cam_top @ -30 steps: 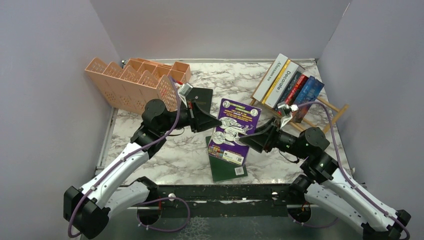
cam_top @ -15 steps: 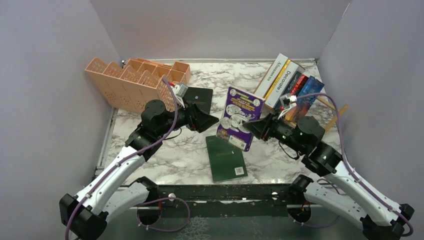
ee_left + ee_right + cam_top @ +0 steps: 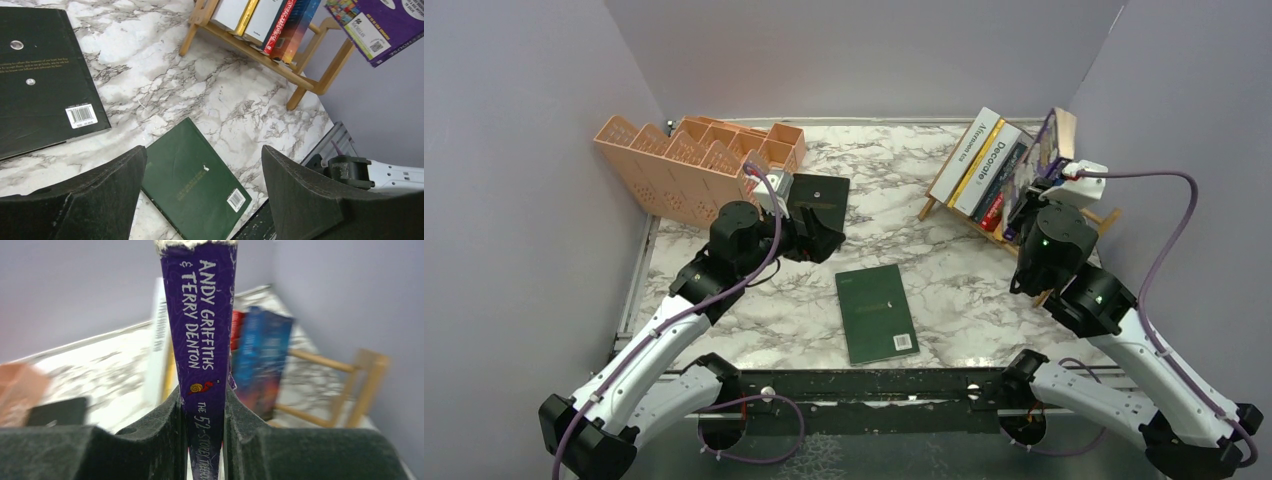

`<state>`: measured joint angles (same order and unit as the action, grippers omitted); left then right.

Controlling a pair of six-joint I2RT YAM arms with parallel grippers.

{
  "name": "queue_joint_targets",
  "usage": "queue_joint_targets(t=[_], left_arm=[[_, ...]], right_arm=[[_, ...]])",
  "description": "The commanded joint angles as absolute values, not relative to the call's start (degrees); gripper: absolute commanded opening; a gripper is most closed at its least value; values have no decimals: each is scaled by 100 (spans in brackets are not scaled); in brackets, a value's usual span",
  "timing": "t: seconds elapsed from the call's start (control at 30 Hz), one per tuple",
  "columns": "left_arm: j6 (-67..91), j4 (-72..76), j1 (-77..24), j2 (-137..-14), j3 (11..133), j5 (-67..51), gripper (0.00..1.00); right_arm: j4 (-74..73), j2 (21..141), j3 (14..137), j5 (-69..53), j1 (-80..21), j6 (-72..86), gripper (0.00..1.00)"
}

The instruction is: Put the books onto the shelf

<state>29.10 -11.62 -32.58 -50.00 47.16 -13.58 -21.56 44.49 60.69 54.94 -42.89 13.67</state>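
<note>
My right gripper (image 3: 202, 405) is shut on the purple book (image 3: 200, 315), spine up between the fingers (image 3: 160, 435). In the top view the purple book (image 3: 1052, 138) hangs upright above the right end of the wooden shelf (image 3: 1106, 215), beside the books (image 3: 984, 165) that lean in it. A dark green book (image 3: 876, 312) lies flat mid-table and a black book (image 3: 816, 198) lies flat behind it. My left gripper (image 3: 824, 238) is open with nothing in it, over the near edge of the black book. In its wrist view the left gripper (image 3: 203, 152) frames the green book (image 3: 195, 185).
A peach lattice organizer (image 3: 694, 165) stands at the back left, close behind my left arm. Purple walls close in both sides; the right wall is near the shelf (image 3: 300, 80). A black rail (image 3: 874, 385) runs along the front edge.
The left gripper opened, let go of the purple book and drew back. The right gripper closed on it and carried it up and right, from mid-table to above the shelf.
</note>
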Motion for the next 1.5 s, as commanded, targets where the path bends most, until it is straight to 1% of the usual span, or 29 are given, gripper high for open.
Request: queue_joint_targets(t=[0.0, 0.17, 0.27, 0.4, 0.47, 0.57, 0.63, 0.73, 0.8, 0.97, 1.07, 1.17, 1.33, 1.47], left_arm=[[2821, -1146, -3217, -4958, 4634, -1148, 84], [2839, -1160, -3212, -5045, 4622, -1211, 84], [2837, -1138, -3217, -5099, 4585, -1230, 84], [2797, -1207, -3215, -5091, 4552, -1283, 84], [2735, -1278, -3217, -5036, 4523, -1256, 84], [2654, -1362, -3217, -4889, 4437, -1300, 84], [2609, -1421, -3217, -4790, 4394, -1366, 84], [2539, -1486, -3217, -4614, 4287, -1450, 84], [2470, -1514, -3217, -4515, 4196, -1468, 84], [2435, -1543, -3216, -4412, 4033, -1465, 85], [2568, -1420, -3217, -4428, 3903, -1705, 84], [2680, -1246, -3217, -4407, 3777, -1982, 84], [2772, -1135, -3217, -4347, 3684, -2121, 85], [2817, -1103, -3217, -4294, 3614, -2144, 84]], right_arm=[[-1679, 4447, 6182, 7734, -4290, 599, 2], [-1513, 4582, 6054, 7966, -4289, 494, 2], [-1766, 4773, 5991, 8046, -4281, 845, 2], [-1683, 5072, 5886, 7966, -4227, 1027, 2], [-1601, 5264, 5901, 7737, -3987, 1041, 2], [-1651, 5591, 6036, 6940, -3316, 1238, 2], [-1981, 5853, 6169, 6589, -2971, 1594, 2], [-2890, 6290, 6495, 6343, -2605, 2519, 2], [-3105, 6473, 6542, 6034, -2379, 2751, 2], [-2804, 6707, 6079, 5045, -1803, 2900, 2], [-2560, 6786, 5862, 4391, -1406, 2998, 2], [-2409, 6906, 5808, 4321, -1274, 3006, 2], [-2308, 7139, 5802, 4241, -988, 2973, 2], [-1723, 7132, 5478, 4001, -804, 2648, 2]])
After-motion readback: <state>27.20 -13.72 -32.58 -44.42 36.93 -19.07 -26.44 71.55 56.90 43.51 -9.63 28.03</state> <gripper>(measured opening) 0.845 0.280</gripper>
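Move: The purple book is in my right hand; the free slot it is going to lies about 9 cm ahead, 12 cm right and 20 cm below. The blue book bordering that slot stands roughly 9 cm ahead and 6 cm right of that hand; the red book, some 12 cm ahead and 2 cm right. From my open left hand, the green book lies about 10 cm right, 1 cm back and 25 cm below; the black book, some 19 cm ahead and 3 cm left. Keeping the purple book pinched by its spine, I swing my right hand right with a clockwise turn, then take it down some 18 cm while reaching forward and farther right, tipping the fingers down nearly 30 degrees to bring the book in beside the blue one. My left hand, still wide open, sinks about 6 cm and draws back a little, coming down nearer the green book. ##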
